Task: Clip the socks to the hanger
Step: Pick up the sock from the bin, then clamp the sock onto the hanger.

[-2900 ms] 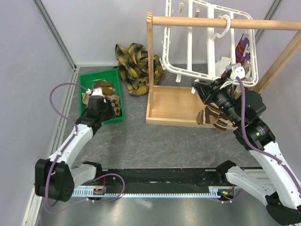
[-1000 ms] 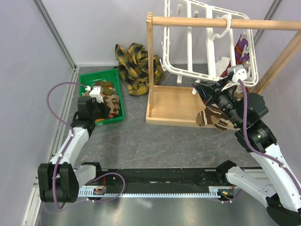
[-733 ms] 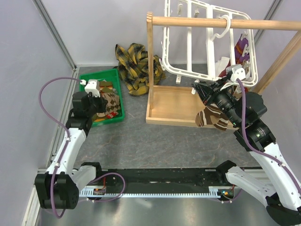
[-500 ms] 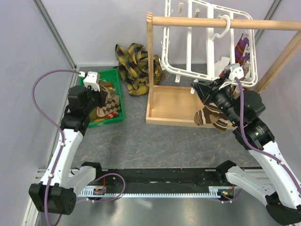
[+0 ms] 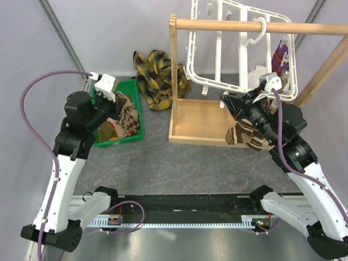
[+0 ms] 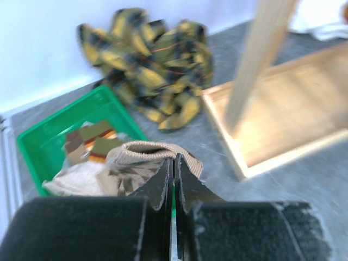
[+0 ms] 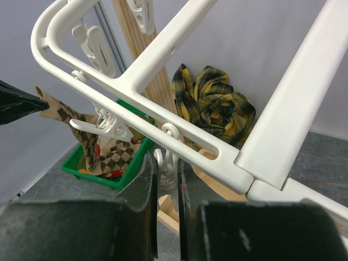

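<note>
My left gripper is shut on the beige cuff of a brown argyle sock, which hangs from it above the green bin. More socks lie in that bin. The white grid hanger hangs by its hook from the wooden rod. My right gripper is shut on one of the hanger's small white clips, just under the frame. A striped brown sock dangles below my right arm; what holds it is hidden.
A yellow-and-black plaid cloth lies crumpled behind the bin. The wooden rack's tray and upright post stand in the middle. A purple item hangs at the hanger's right side. Walls close off the left and back.
My left arm has risen and swung away from the bin floor, lifting the argyle sock up with it. My right arm and the hanger have stayed put.
</note>
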`<state>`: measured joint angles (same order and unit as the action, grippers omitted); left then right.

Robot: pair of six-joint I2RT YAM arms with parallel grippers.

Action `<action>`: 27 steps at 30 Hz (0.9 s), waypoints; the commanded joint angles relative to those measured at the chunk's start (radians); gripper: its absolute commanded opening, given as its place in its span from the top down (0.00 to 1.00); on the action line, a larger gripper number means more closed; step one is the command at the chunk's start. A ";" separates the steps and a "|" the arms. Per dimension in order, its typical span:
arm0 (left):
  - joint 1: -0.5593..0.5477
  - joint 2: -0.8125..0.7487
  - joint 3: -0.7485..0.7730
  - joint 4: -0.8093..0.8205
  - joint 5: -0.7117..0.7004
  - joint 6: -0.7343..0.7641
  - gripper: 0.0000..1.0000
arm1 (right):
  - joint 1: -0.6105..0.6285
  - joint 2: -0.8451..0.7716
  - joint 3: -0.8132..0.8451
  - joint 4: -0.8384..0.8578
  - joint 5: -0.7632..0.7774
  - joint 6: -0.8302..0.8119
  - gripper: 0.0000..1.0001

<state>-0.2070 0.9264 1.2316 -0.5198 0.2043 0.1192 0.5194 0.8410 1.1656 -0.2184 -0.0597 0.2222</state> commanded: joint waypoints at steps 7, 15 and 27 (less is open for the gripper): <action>-0.172 0.058 0.201 -0.184 0.239 0.053 0.98 | 0.002 0.010 0.043 -0.022 -0.068 0.014 1.00; -0.415 0.158 0.318 -0.238 0.293 0.016 0.98 | 0.002 0.023 0.054 -0.019 -0.084 0.019 1.00; -0.713 0.440 0.569 -0.433 0.158 0.076 0.98 | 0.002 0.027 0.060 -0.016 -0.112 0.020 1.00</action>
<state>-0.8639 1.3045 1.6985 -0.8555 0.4335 0.1452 0.5186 0.8642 1.1942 -0.2180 -0.1040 0.2321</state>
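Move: The sock already hangs from the left hand's fingers. The clip it is bound for, at the hanger's near edge, lies about 33 cm to the right, 4 cm back and 6 cm higher. The stand's left post rises some 17 cm right and 12 cm ahead; the green bin is about 15 cm ahead, 9 cm left and 28 cm below. For the right hand, that clip sits right between its fingertips. The sock, still pinched at its top in the left fingers, is carried quickly away from the bin towards the clip, some 21 cm right and 12 cm back, staying on the near side of the post. The left hand swings about 50 degrees clockwise, rises slightly, then sinks a little with its fingers tipping down. The right hand keeps its pinch on the clip, almost still. ##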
